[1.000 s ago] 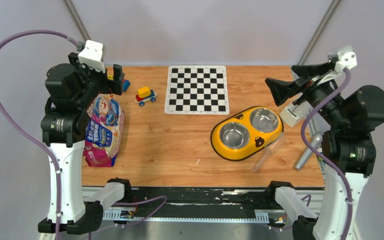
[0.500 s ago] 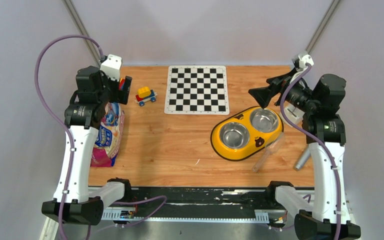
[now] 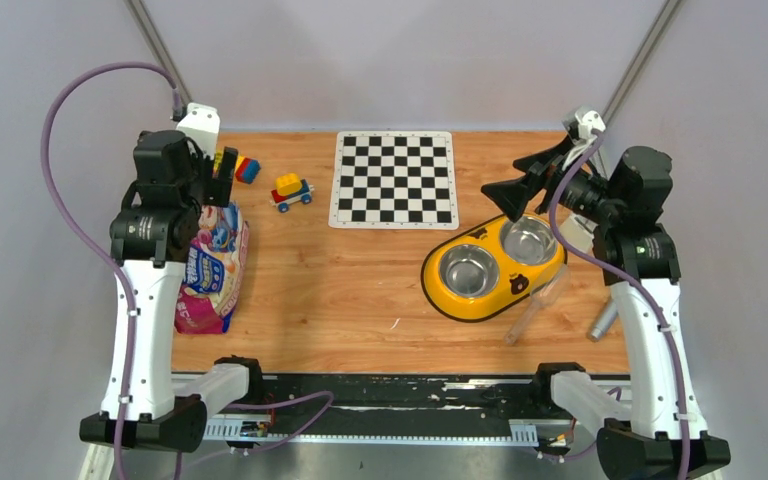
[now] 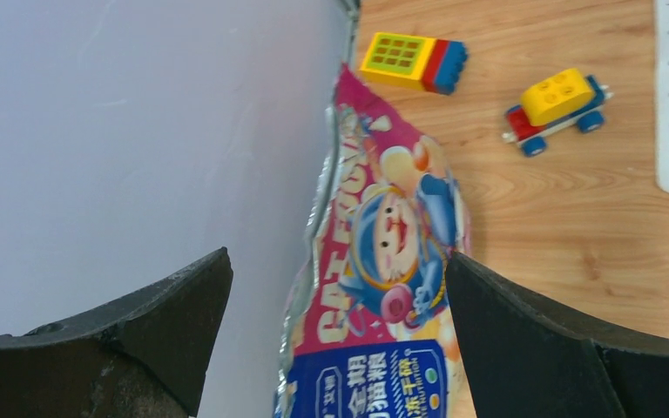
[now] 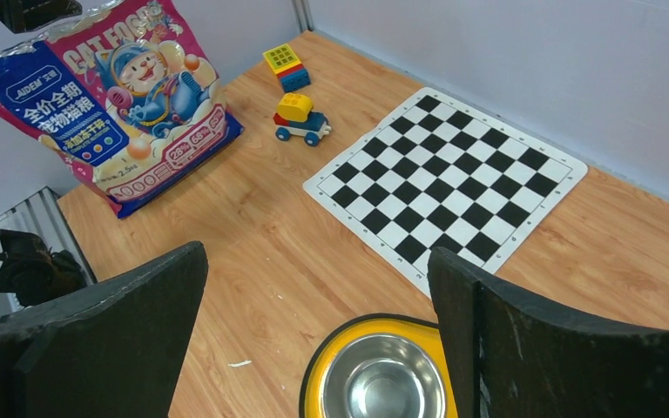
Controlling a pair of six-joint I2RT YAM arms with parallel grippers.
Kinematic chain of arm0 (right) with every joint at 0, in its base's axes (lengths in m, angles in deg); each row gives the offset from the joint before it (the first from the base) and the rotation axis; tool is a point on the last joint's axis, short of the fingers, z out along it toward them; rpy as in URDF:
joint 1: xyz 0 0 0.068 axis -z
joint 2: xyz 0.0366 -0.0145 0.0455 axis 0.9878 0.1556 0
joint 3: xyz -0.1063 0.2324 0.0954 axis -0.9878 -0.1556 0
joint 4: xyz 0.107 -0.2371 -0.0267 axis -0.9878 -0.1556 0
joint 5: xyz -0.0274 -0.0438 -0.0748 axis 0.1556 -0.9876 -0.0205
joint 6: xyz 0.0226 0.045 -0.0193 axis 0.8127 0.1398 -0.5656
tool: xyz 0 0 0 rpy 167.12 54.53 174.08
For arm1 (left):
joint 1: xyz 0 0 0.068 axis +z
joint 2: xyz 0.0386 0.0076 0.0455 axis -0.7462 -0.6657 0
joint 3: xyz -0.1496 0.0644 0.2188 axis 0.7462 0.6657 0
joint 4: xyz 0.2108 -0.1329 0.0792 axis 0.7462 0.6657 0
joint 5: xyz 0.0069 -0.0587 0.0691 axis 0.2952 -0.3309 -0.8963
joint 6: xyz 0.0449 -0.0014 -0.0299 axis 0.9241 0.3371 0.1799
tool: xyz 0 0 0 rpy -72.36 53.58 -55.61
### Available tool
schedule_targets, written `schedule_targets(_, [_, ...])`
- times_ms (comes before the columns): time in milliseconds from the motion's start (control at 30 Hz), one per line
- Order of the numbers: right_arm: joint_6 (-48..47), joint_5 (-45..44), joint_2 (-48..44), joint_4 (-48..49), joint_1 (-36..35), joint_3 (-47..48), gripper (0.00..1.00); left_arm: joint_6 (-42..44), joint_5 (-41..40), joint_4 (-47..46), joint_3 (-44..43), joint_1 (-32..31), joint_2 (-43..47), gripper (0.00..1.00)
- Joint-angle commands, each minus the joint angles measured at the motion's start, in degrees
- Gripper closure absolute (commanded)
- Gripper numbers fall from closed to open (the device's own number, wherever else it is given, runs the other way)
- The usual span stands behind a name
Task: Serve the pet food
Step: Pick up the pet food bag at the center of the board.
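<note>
The glossy pink-purple-blue "CAT FOOD" bag [image 3: 210, 268] stands at the table's left edge, against the wall. It also shows in the left wrist view [image 4: 383, 261] and the right wrist view [image 5: 113, 104]. No kibble is visible. My left gripper [image 3: 226, 178] is open and empty, held above the bag's top, with its jaws wide apart [image 4: 335, 266]. My right gripper [image 3: 506, 192] is open and empty [image 5: 318, 252], held above the far side of the yellow double bowl [image 3: 430, 272]. Both steel cups look empty.
A clear scoop [image 3: 537, 305] lies just right of the bowl. A grey cylinder [image 3: 605, 318] lies near the right edge. A checkered mat [image 3: 395, 180] is at the back centre. A toy car [image 3: 291, 190] and stacked bricks [image 3: 242, 167] sit at the back left.
Both arms have unfolded and come down. My left gripper has moved over the bag's top. My right gripper has swung left, over the back of the yellow bowl. Both stay open.
</note>
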Motion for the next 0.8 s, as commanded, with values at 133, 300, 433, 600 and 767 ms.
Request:
schedule_targets(133, [-1.65,-0.32,0.08,2.89,-2.53,-0.52,0.01,2.03,-15.71,6.97,-1.39,0.42,2.18,0.00])
schedule_targets(300, [-1.89,-0.42,0.05,2.89,-3.29,-0.74,0.01,4.78,-20.58,3.97,2.39,0.45,2.67,0.00])
schedule_targets(433, [-2.10,-0.58,-0.13,2.98,-3.66,-0.94,0.01,4.47,-18.51,3.42,3.35,4.00,1.51,0.00])
schedule_targets(600, [-2.19,-0.81,-0.32,3.00,-3.74,-1.05,0.01,3.65,-6.62,4.20,2.79,12.72,-0.34,0.00])
schedule_targets(767, [-2.43,-0.92,-0.33,2.99,-3.91,-1.14,0.01,3.65,2.87,4.35,3.73,18.27,-1.15,0.00])
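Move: The pet food bag stands on edge, broad side facing right. Its middle is about 5 cm left of the left hand, 6 cm back and some 21 cm below, its top seam only a few centimetres lower than the fingertips. The yellow-red blocks lie about 23 cm ahead and 5 cm left of the left hand, the toy car 17 cm ahead and 10 cm right, both on the table. From the right hand, the bag is roughly 57 cm left and 4 cm back. Bring the open left gripper about 10 cm left across the bag's top seam, drawing it back some 5 cm over the first half, then sinking about 4 cm as the leftward travel goes on. Turn it some 20 degrees counter-clockwise and tip the fingers slightly down, so that the seam comes between the open fingers, nearer the right one; keep them wide open. ##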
